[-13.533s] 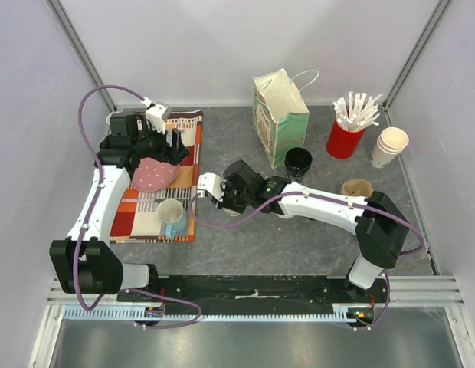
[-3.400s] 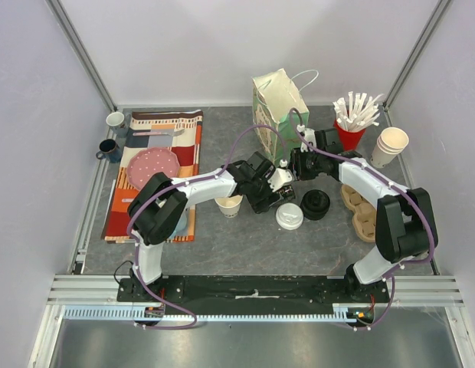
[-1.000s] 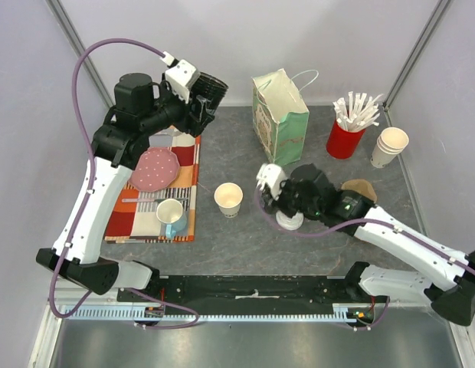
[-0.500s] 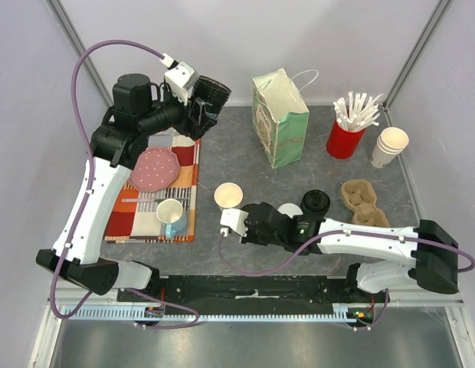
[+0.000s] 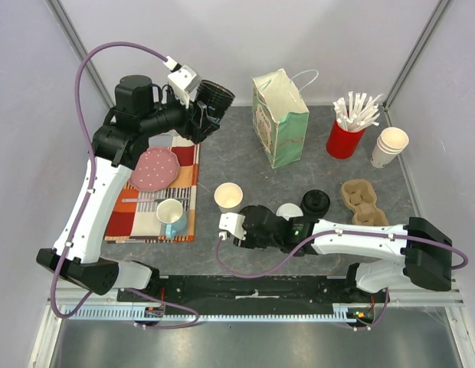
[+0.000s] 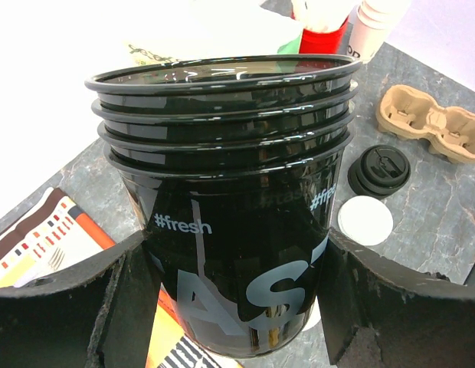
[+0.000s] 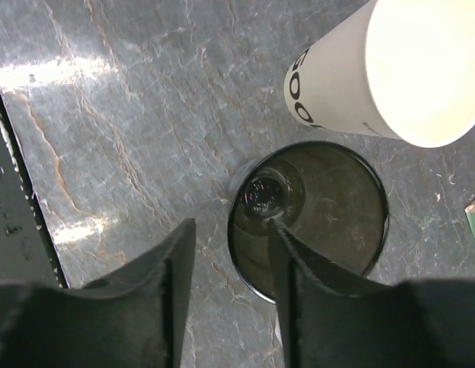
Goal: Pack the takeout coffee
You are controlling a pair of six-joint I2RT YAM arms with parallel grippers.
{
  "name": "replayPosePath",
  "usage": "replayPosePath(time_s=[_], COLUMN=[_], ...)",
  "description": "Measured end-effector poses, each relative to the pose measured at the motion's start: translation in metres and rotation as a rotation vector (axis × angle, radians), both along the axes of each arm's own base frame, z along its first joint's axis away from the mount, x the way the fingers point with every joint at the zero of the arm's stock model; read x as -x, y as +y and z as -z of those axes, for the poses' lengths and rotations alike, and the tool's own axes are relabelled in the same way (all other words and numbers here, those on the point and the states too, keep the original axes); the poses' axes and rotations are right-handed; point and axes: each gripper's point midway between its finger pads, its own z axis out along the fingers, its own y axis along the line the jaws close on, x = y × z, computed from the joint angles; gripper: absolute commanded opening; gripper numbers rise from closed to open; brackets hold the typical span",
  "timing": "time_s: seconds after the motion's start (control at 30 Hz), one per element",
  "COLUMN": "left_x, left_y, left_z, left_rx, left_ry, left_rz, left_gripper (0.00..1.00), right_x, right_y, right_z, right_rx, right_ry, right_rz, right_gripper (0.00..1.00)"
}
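Note:
A pale paper takeout coffee cup (image 5: pixel 228 197) stands lidless at mid-table, also at the top right of the right wrist view (image 7: pixel 391 69). A white lid (image 5: pixel 289 211) lies loose beside it. My right gripper (image 5: pixel 247 228) hangs low just in front of that cup, open (image 7: pixel 231 234). One finger is inside the rim of a single black cup (image 7: pixel 322 207) standing on the table, the other outside it. My left gripper (image 6: pixel 241 291) is raised at the back left, shut on a stack of black cups (image 6: pixel 222 192) (image 5: pixel 214 98).
A paper bag (image 5: pixel 280 115) stands at the back. A black lid (image 5: pixel 315 202) and a cardboard cup carrier (image 5: pixel 364 201) lie right of the white lid. A red cup of stirrers (image 5: pixel 345 138) and stacked white cups (image 5: pixel 391 146) are back right. A placemat (image 5: pixel 157 184) holds a plate and mug.
My right gripper's jaws have parted, and the arm has moved left and nearer the front edge over the last second. The left arm has shifted the black stack slightly right.

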Motion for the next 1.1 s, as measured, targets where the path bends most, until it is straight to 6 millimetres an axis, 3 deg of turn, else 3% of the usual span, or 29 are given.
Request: replayPosePath(time_s=[0.03,0.2,0.3,0.37,0.43,0.5,0.57,0.63,0.73,0.8,0.9,1.1], left_x=[0.001,0.004,0.008,0.011,0.014,0.017,0.02,0.023,0.03,0.035,0.044,0.06], left_y=[-0.001,-0.005,-0.009,-0.012,-0.015,-0.018,-0.02,-0.022,-0.023,-0.024,-0.026,-0.029], left_z=[0.0,0.002,0.007,0.011,0.016,0.021,0.032,0.045,0.067,0.075,0.083,0.082], left_rx=[0.002,0.009,0.014,0.017,0.017,0.008,-0.013,-0.034,-0.075,-0.092,-0.11,-0.113], left_ry=[0.001,0.01,0.026,0.038,0.048,0.048,0.048,0.054,0.068,0.064,0.053,0.02], left_rz=[0.008,0.037,0.066,0.091,0.122,0.156,0.197,0.235,0.302,0.343,0.41,0.496], left_gripper=[0.02,0.02,0.02,0.02,0.02,0.02,0.02,0.02,0.02,0.02,0.02,0.02], right_x=[0.001,0.007,0.009,0.005,0.0,-0.03,-0.058,-0.077,-0.095,-0.105,-0.126,-0.159], right_y=[-0.002,-0.005,0.005,0.015,0.023,0.009,-0.019,-0.046,-0.066,-0.068,-0.064,-0.022], right_z=[0.002,-0.002,-0.036,-0.083,-0.147,-0.206,-0.262,-0.296,-0.333,-0.343,-0.341,-0.277], right_rx=[0.01,0.02,-0.053,-0.169,-0.337,-0.496,-0.647,-0.75,-0.883,-0.927,-0.947,-0.847], right_ry=[0.004,0.029,0.036,0.027,0.033,0.016,-0.018,-0.039,0.009,0.05,0.121,0.356], right_rz=[-0.001,-0.017,-0.024,-0.012,-0.004,0.089,0.2,0.3,0.392,0.413,0.445,0.454], right_gripper=[0.61,0.73,0.81,0.82,0.83,0.85,0.89,0.91,0.94,0.94,0.94,0.92])
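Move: The right hand is bound for the black cup stack the left still holds at its fingertips, some 21 cm ahead, 6 cm left and 33 cm above. The single black cup just set down has its middle about 2 cm ahead, 1 cm right of the right hand and 4 cm below; the open paper cup stands 8 cm ahead, 5 cm left, just as low. White lids lie about 2 cm ahead and 11 cm right, on the table. The right hand opens wider, rises nearly 30 cm and forward toward the held stack, as the left lowers it 8 cm. ##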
